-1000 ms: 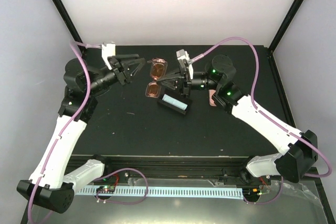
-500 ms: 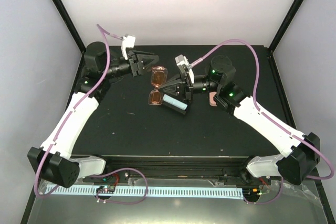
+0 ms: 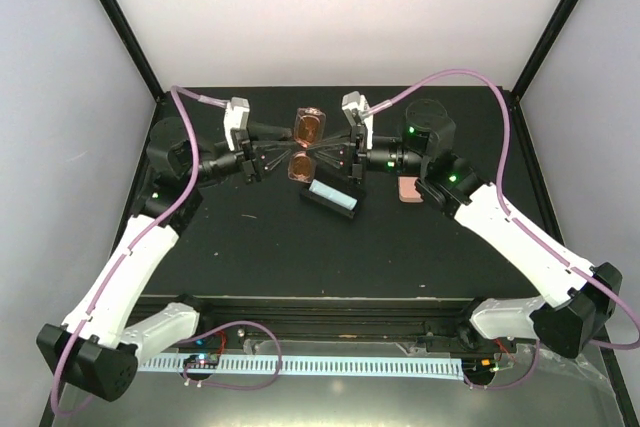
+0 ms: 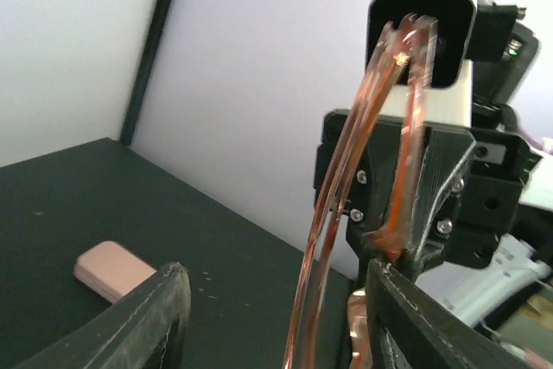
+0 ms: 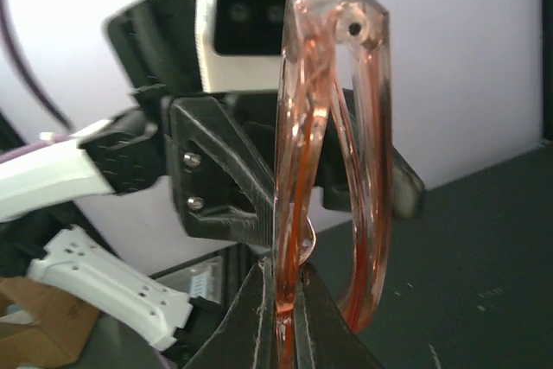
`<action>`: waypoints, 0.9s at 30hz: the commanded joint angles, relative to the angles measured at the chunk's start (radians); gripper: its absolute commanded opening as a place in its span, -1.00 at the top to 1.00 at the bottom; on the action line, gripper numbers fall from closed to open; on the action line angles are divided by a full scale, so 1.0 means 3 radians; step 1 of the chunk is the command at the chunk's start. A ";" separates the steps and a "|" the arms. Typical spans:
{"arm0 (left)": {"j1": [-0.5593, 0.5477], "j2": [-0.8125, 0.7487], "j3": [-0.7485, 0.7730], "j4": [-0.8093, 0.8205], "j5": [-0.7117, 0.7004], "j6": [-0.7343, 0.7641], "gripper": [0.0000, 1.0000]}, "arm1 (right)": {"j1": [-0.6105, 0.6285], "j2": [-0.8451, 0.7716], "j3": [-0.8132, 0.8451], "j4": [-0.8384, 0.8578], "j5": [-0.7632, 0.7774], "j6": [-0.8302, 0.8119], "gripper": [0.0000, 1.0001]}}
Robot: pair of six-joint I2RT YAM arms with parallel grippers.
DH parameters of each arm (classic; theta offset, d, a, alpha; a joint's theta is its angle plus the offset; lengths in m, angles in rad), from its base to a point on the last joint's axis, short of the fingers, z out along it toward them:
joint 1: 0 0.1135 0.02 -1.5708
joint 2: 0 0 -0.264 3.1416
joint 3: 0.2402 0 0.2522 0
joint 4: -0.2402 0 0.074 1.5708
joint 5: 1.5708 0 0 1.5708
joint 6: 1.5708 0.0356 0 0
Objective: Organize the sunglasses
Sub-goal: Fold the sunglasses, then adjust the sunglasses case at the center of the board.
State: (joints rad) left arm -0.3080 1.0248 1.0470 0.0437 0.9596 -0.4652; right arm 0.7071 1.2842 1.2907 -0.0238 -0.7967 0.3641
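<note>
The amber-brown sunglasses point(image 3: 305, 147) hang above the table's back middle, folded and standing on edge. My right gripper point(image 3: 322, 155) is shut on them, its fingertips point(image 5: 270, 300) pinching the frame at the bridge. In the right wrist view the sunglasses point(image 5: 298, 127) rise straight up from the jaws. My left gripper point(image 3: 278, 157) faces the right one, open, with one finger on each side of the sunglasses point(image 4: 346, 179). Its left finger point(image 4: 160, 317) stands well clear of them and its right finger point(image 4: 415, 317) lies close beside a lens.
A black oblong case point(image 3: 333, 197) with a pale blue cloth on it lies just in front of the grippers. A pink case point(image 3: 408, 190) rests on the table under the right arm, and shows in the left wrist view as the pink case point(image 4: 112, 267).
My left arm has swung in from the back left and brought its open jaws around the sunglasses. My right gripper has kept the sunglasses on edge and shifted them slightly.
</note>
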 commanded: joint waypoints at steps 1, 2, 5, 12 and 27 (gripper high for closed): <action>-0.0021 -0.0007 0.0012 -0.0691 -0.1072 0.0234 -0.11 | -0.0024 -0.0067 0.0055 -0.0429 0.0442 -0.0257 0.98; -0.0021 0.0059 -0.0005 -0.0871 -0.1375 0.0215 -0.06 | -0.0022 -0.0086 0.0052 -0.0525 0.0513 -0.0302 0.98; -0.0020 0.0365 -0.0149 -0.1253 -0.2010 0.0046 0.19 | -0.0027 -0.0104 0.0038 -0.0812 0.0740 -0.0421 0.98; -0.0076 0.1199 -0.0757 -0.0901 -0.1961 -0.0409 0.59 | -0.0054 0.0201 0.0148 -0.1639 0.1302 -0.0698 0.98; -0.0289 0.2471 -0.0429 -0.0745 -0.2037 -0.0404 0.76 | -0.0191 0.1526 0.0991 -0.2671 0.1979 -0.0925 0.98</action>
State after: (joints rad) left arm -0.3855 1.7283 0.8585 -0.2077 0.3714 -0.5800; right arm 0.6621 1.7088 1.5352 -0.7940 -0.2527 0.0799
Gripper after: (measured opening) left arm 0.121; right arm 0.038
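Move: The right hand holds the sunglasses high; the open black case with the light cloth in it lies about 14 cm ahead, 4 cm to its right and some 40 cm below. The pink box lies about 18 cm ahead, 22 cm to its right and 41 cm below. From the empty left hand the case is roughly 12 cm ahead, 8 cm right and 40 cm below, and the sunglasses level, about 4 cm right. Left hand shuts empty, plunging 40 cm beside the case; right lowers the sunglasses 23 cm, forward towards it. ##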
